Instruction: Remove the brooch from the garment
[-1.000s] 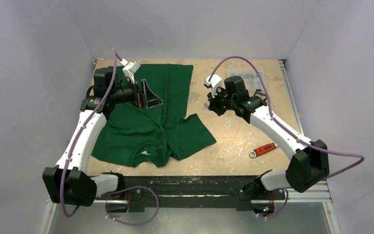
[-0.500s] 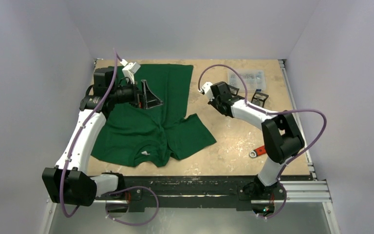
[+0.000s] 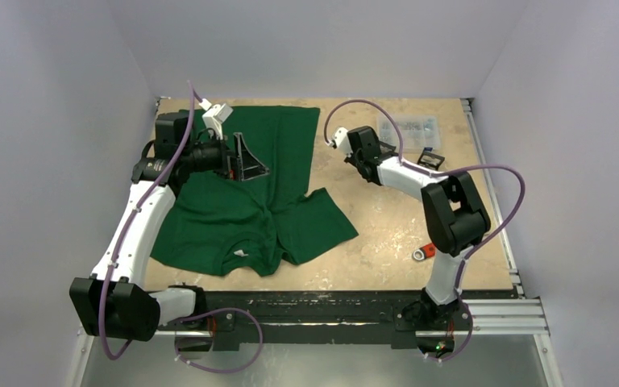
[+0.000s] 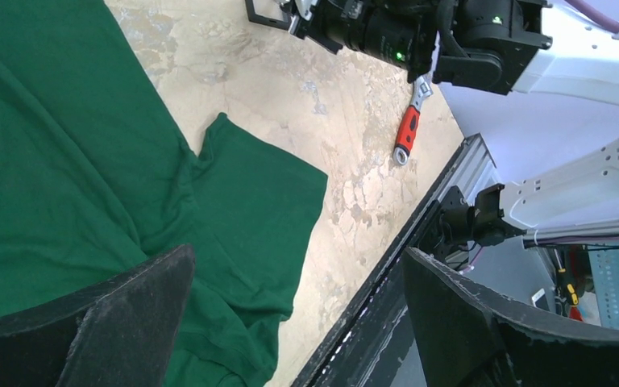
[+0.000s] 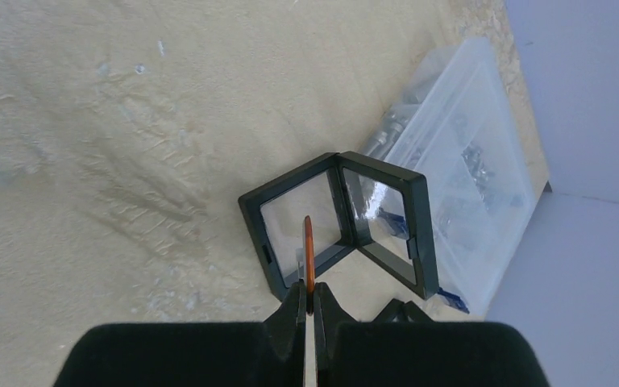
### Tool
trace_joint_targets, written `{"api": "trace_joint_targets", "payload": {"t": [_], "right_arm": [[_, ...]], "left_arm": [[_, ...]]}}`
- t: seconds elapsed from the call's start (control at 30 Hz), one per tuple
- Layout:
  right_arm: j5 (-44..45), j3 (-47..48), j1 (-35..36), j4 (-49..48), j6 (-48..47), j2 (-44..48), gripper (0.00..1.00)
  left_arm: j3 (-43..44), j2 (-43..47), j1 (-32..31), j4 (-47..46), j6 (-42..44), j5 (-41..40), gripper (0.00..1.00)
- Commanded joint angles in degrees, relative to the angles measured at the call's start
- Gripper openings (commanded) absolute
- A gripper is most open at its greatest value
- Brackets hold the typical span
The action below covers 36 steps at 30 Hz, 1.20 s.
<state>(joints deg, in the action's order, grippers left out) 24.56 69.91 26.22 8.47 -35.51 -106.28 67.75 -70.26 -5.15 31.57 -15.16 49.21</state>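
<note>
The garment [image 3: 242, 210], a dark green T-shirt, lies crumpled on the left half of the table and fills the left of the left wrist view [image 4: 64, 161]. My left gripper [image 4: 297, 254] hovers open over the shirt's far part [image 3: 250, 161], with nothing between its fingers. My right gripper [image 5: 308, 302] is shut on a thin orange brooch [image 5: 309, 250], seen edge-on and sticking out past the fingertips. It hangs just above an open black case [image 5: 250, 205] with clear panels. In the top view the right wrist [image 3: 364, 149] is at the back centre, off the shirt.
A clear plastic box [image 3: 407, 127] of small parts stands at the back right, just beyond the case [image 5: 467, 153]. A red-handled wrench [image 3: 429, 251] lies near the front right. The table's front rail [image 4: 419, 234] runs along the near edge.
The right arm has folded, its elbow swinging in from the far right towards the centre, and its wrist has turned towards the back right. The left arm has not moved.
</note>
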Motion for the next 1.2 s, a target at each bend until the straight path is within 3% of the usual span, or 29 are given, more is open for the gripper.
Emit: {"api": "trace_joint_targets", "payload": {"t": [0.0, 0.27, 1.17], "right_arm": [[0.8, 3.4, -1.7, -2.8, -5.8, -2.3, 0.00], [0.9, 5.5, -3.4, -6.1, -10.6, -5.5, 0.00], [0.0, 3.9, -5.4, -8.0, -13.7, -9.2, 0.00]], "left_arm": [[2.9, 0.3, 0.2, 1.3, 2.2, 0.7, 1.00], [3.2, -0.4, 0.2, 1.8, 2.5, 1.4, 1.00], [2.7, -2.0, 0.2, 0.4, 0.8, 2.1, 1.00]]}}
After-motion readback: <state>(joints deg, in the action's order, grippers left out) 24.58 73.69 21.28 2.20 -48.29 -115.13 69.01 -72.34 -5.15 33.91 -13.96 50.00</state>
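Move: Ahead of the right hand, which still pinches the brooch, the nearer open display case lies about 7 cm forward, 3 cm right and 7 cm below. Beyond it stands the clear parts box, some 15 cm ahead and 13 cm right of the hand; the second case is about 3 cm ahead and 19 cm right. From the left hand the nearer case is roughly 23 cm forward, 35 cm right and 26 cm below. Easing the pinched brooch in towards the nearer open case, the right hand goes about 4 cm forward and 3 cm to its right while sinking some 2.5 cm, quicker at first and then slowing. The wrist rolls roughly 10 degrees, left side dipping, and the shut fingers keep their edgewise hold. ##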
